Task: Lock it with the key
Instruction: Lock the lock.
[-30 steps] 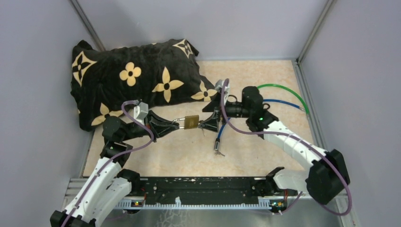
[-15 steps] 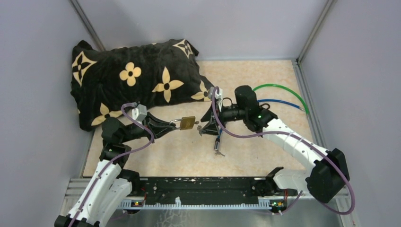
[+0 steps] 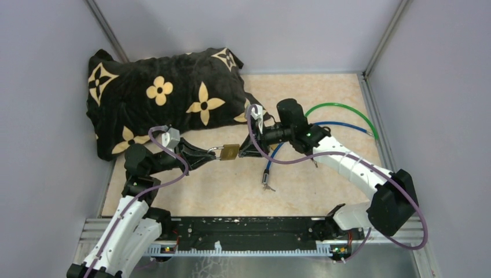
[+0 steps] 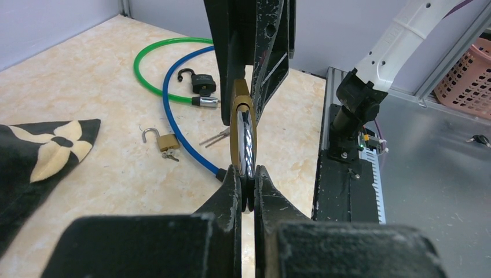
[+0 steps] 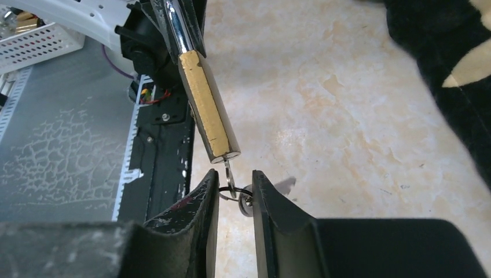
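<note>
A brass padlock point(image 3: 230, 152) hangs level above the table between my two arms. My left gripper point(image 3: 215, 152) is shut on its steel shackle point(image 4: 247, 152), gripped right at the fingertips point(image 4: 231, 184). In the right wrist view the padlock body point(image 5: 207, 104) points down at my right gripper point(image 5: 233, 185). A key point(image 5: 228, 171) sticks out of the lock's bottom end. Its ring point(image 5: 234, 192) and a second hanging key point(image 5: 246, 204) lie between the right jaws. Those jaws stand a narrow gap apart on either side of the key, with the ring spanning the gap.
A black cushion with cream flowers point(image 3: 168, 98) lies at the back left. Green point(image 3: 347, 109) and blue point(image 3: 272, 157) cable loops lie on the table, with a black padlock point(image 4: 202, 87), a small open brass padlock point(image 4: 164, 141) and loose keys point(image 3: 267, 186). Walls stand on both sides.
My right gripper swung left toward the padlock's key end and its jaws narrowed from wide open to a small gap around the key. The left arm shifted slightly left and kept its grip.
</note>
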### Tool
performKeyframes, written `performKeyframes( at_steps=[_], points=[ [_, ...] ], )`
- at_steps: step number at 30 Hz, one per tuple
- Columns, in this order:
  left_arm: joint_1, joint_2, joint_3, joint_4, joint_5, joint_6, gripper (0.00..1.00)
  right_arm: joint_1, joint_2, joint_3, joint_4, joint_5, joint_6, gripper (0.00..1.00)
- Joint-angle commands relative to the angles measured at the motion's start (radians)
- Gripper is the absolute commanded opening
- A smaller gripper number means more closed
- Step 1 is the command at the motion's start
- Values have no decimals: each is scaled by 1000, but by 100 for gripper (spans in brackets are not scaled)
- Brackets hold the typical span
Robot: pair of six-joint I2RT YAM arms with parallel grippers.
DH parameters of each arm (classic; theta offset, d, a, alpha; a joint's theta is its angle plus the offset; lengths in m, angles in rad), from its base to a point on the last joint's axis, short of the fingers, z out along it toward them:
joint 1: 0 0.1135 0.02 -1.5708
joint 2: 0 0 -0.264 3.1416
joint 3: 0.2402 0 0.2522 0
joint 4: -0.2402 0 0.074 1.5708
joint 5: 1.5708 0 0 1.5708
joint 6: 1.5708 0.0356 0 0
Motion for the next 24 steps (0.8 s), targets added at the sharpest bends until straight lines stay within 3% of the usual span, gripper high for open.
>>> performKeyframes(
  at_steps=[1,4,11,17,24],
  points=[
    [5,-16,26,100,8,-16,0,8,0,60,5,-24,-40,17],
    [5,-13,23,111,5,-23,0,15,4,56,28,-39,-22,0],
    [14,-9,41,89,-43,-18,0,23,-5,-33,29,19,-46,0],
    [54,2,105,14,-129,121,0,2,-15,-221,127,160,26,0],
    [80,48,140,-43,-67,186,0,-21,-83,-370,256,286,109,0]
  ],
)
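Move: My left hand still holds the brass padlock by its shackle, its body about 5 cm to the right and 1 cm ahead, with the key in its far end about 8 cm to the right. From my right hand, that key sits between the half-closed fingertips, the padlock body roughly 4 cm to the left. The blue cable's end lies some 10 cm back, 8 cm right and 20 below; the small padlock about 11 cm right, also 20 below. I shut my right fingers on the key at the padlock's end, easing back barely half a centimetre, then go down about 12 cm, ever faster, veering some 4 cm right away from the padlock, the key still pinched. My left hand keeps its grip on the shackle, dips about 1 cm, then carries the padlock 4 cm forward and 2 left, turning some 10 degrees counter-clockwise. ##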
